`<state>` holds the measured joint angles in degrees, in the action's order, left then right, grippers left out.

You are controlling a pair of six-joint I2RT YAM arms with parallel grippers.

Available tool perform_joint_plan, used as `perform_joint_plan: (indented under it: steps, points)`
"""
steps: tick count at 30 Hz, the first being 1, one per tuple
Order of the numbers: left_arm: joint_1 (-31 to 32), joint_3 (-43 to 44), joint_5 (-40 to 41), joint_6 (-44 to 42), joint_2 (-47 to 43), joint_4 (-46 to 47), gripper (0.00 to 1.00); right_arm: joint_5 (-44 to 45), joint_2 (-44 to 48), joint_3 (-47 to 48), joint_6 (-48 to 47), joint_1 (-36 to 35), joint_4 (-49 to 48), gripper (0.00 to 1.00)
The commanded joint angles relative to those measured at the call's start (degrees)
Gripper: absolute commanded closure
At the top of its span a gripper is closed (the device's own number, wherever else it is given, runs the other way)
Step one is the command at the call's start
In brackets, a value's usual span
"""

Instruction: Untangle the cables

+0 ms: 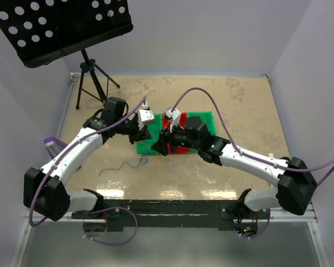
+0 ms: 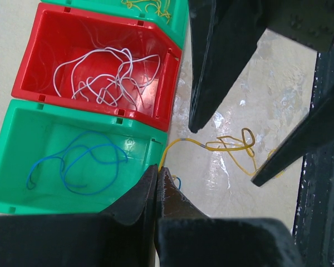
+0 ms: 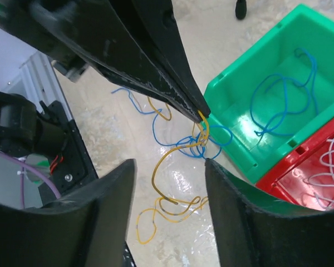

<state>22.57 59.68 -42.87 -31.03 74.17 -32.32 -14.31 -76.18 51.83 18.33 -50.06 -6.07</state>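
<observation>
My left gripper (image 2: pixel 157 170) is shut, with a yellow cable (image 2: pixel 234 146) pinched at its tips just beside the green bin (image 2: pixel 22 167). That yellow cable (image 3: pixel 167 204) hangs in loops to the table and is knotted with a blue cable (image 3: pixel 190 146). My right gripper (image 3: pixel 168 166) stands open, its fingers on either side of the yellow loops and touching nothing. A loose blue cable (image 1: pixel 122 165) trails on the table. Inside the green bin lies a blue cable (image 2: pixel 78 166). A white cable (image 2: pixel 106 78) fills the red bin (image 2: pixel 167 94).
A second green bin (image 2: pixel 178 16) beyond the red one holds yellow wire. The three bins (image 1: pixel 203 119) sit mid-table right behind both grippers. A music stand on a tripod (image 1: pixel 92 78) stands at the back left. White walls close in both sides.
</observation>
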Motion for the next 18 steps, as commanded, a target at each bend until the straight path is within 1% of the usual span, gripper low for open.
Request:
perform_joint_plan:
  steps: [1, 4, 5, 6, 7, 9, 11, 12, 13, 15, 18]
  points:
    - [-0.2, 2.2, -1.2, 0.4, -0.4, 1.2, 1.00, 1.9, -1.9, 3.3, -0.7, -0.6, -0.7, 0.48]
    - [-0.2, 2.3, -1.8, 0.1, -0.5, 0.7, 1.00, 5.9, -1.5, 3.7, 0.0, -0.9, -0.6, 0.68]
    - [-0.2, 2.1, -2.0, 0.0, -0.4, 0.5, 1.00, 6.9, -0.9, 3.6, 0.2, -0.9, -0.8, 0.80]
    - [-0.2, 2.0, -2.0, 0.0, -0.5, 0.4, 1.00, 8.4, 0.0, 3.5, 0.5, -0.9, -1.1, 0.87]
    - [-0.2, 2.0, -1.8, -0.1, -0.5, 0.3, 1.00, 10.2, 1.0, 3.5, 0.9, -0.9, -1.0, 1.00]
    - [-0.2, 1.7, -1.3, -0.3, -0.3, 0.3, 1.00, 13.2, 3.4, 3.7, 0.9, -0.9, -0.2, 1.00]
    - [-0.2, 1.1, -1.0, -0.7, -0.3, 0.2, 0.99, 14.2, 6.2, 4.3, 0.9, -0.9, 0.6, 1.00]
    - [-0.2, 0.8, -0.8, -0.9, -0.1, 0.3, 0.97, 14.1, 7.7, 4.8, 0.9, -0.9, 0.8, 1.00]
    - [-0.2, 0.5, -0.4, -0.9, 0.2, 0.5, 0.92, 14.1, 8.9, 5.1, 1.0, -0.9, 0.9, 1.00]
    - [-0.2, 0.5, 0.4, -0.4, 0.7, 0.4, 0.73, 14.1, 10.6, 6.8, 1.2, -0.9, 2.3, 1.00]
    - [-0.2, 0.9, 0.2, 0.7, 0.1, 0.7, 0.50, 15.1, 11.7, 8.4, 1.1, -0.9, 4.7, 1.00]
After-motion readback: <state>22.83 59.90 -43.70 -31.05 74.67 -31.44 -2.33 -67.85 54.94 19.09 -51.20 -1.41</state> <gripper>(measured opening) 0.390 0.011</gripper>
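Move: The yellow cable, held in the left gripper, runs between the right gripper's open fingers; the stretch to catch is about 1 cm ahead, 1 cm left and 2 cm below the right hand. From that hand the left green bin is some 6 cm left and 4 cm ahead, the red bin 6 cm right and 4 cm ahead, both about 13 cm down. From the left hand the stretch is about 4 cm right, 1 cm back and 2 cm lower. Dip the right gripper about 2 cm with a slight forward shift and shut its fingers on the yellow cable beside the left fingertips, then lift it some 8 cm from that low point while drawing about 3 cm right, away from the left gripper. Keep the left gripper nearly in place, letting it be tugged 1 cm right and up, and open it partway late in the lift to free the cable. ##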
